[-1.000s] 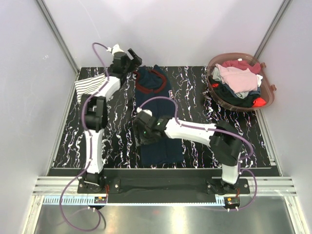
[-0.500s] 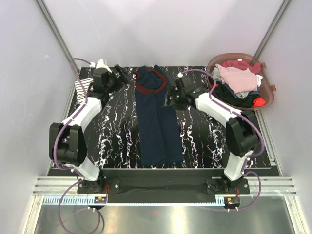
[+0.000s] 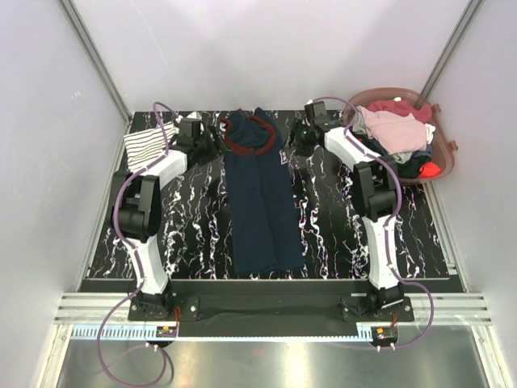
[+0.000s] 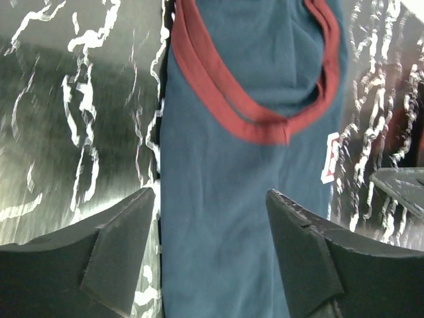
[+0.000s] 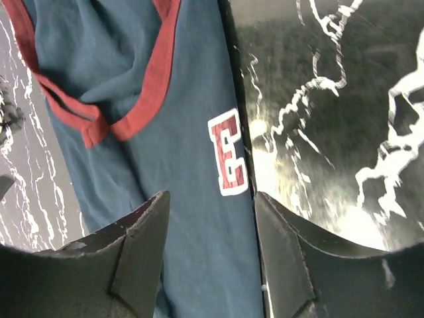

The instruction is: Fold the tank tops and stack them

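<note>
The dark navy tank top (image 3: 262, 206) lies as a long narrow strip down the middle of the black marbled table (image 3: 190, 218), its dark red neck trim (image 3: 246, 147) at the far end. My left gripper (image 3: 213, 137) sits at the top's far left edge. In its wrist view the left gripper (image 4: 211, 193) is open over the navy cloth (image 4: 232, 172). My right gripper (image 3: 299, 142) sits at the far right edge. The right gripper (image 5: 211, 196) is open astride the cloth's edge, below a red letter patch (image 5: 228, 161). The striped tank top (image 3: 145, 144) lies at the far left.
A brown basket (image 3: 447, 153) heaped with pink, dark and red clothes stands at the back right corner. White walls close in the table on three sides. Both arm bases are bolted along the near edge.
The right arm swung from across the navy top's middle to its far right edge. The left arm shifted along the far left, beside the neck. Both pairs of jaws narrowed slightly.
</note>
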### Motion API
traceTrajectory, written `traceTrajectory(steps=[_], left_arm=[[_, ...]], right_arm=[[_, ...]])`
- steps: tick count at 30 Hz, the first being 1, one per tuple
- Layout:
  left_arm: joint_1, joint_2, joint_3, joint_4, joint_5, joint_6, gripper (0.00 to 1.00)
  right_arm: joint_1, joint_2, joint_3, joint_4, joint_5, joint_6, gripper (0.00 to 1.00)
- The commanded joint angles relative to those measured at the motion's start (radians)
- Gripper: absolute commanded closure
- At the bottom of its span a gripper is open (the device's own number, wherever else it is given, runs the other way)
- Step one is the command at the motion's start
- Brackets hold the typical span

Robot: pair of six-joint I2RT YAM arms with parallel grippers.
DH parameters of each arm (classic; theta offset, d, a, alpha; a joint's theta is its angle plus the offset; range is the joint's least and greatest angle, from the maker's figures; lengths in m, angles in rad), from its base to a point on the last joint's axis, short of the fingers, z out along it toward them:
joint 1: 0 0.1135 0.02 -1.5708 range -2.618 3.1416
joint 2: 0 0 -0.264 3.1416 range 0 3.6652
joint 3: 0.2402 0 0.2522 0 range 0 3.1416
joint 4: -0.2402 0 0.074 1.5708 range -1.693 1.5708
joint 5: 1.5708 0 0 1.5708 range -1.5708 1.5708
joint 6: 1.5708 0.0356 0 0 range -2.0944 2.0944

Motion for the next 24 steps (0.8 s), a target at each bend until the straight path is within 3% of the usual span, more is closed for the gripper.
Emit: traceTrajectory(steps=[1,7,15,18,19,22,23,24], left_arm=[[0.004,0.083,0.117,-0.047,0.036,0.014,0.28],[0.004,0.235,0.278,-0.105,0.04,0.018,0.33],[0.002,0.33,0.368,-0.157,0.001,0.006,0.38],[0.002,0.395,0.441,-0.2,0.004,0.009,0.5],[0.002,0.413,0.487,-0.23,0.007,0.009,0.53],[0.004,0.479,0.553,-0.252,0.011,0.003,0.62],[0.004,0.507,0.569,-0.254,0.011,0.001,0.68],[0.004,0.519,0.584,-0.255,0.013,-0.003,0.72]], right_arm=[[-0.007,0.068,0.104,-0.043,-0.053,-0.03,0.38],[-0.015,0.207,0.267,-0.075,-0.089,-0.042,0.37],[-0.018,0.327,0.402,-0.103,-0.124,-0.033,0.41],[-0.021,0.359,0.431,-0.087,-0.153,-0.018,0.53],[-0.025,0.365,0.438,-0.083,-0.15,-0.01,0.63],[-0.041,0.376,0.438,-0.06,-0.158,0.013,0.79],[-0.045,0.373,0.425,-0.052,-0.158,0.017,0.92],[-0.051,0.369,0.415,-0.046,-0.156,0.027,0.97]])
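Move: The left hand's goal, the navy tank top's left edge beside the red collar, lies about 8 cm ahead, 3 cm right and 8 below; the folded striped top is roughly 8 ahead and 19 left. The right hand's goal, the opposite edge just beyond the white-and-red patch, is some 5 cm ahead, 2 left and 6 below; the patch is 2 ahead and 3 left, the collar's low point 4 ahead and 11 left. Both hands sink forward, left about 8 cm and right 5, closing on the navy top's opposite edges beside the collar. ##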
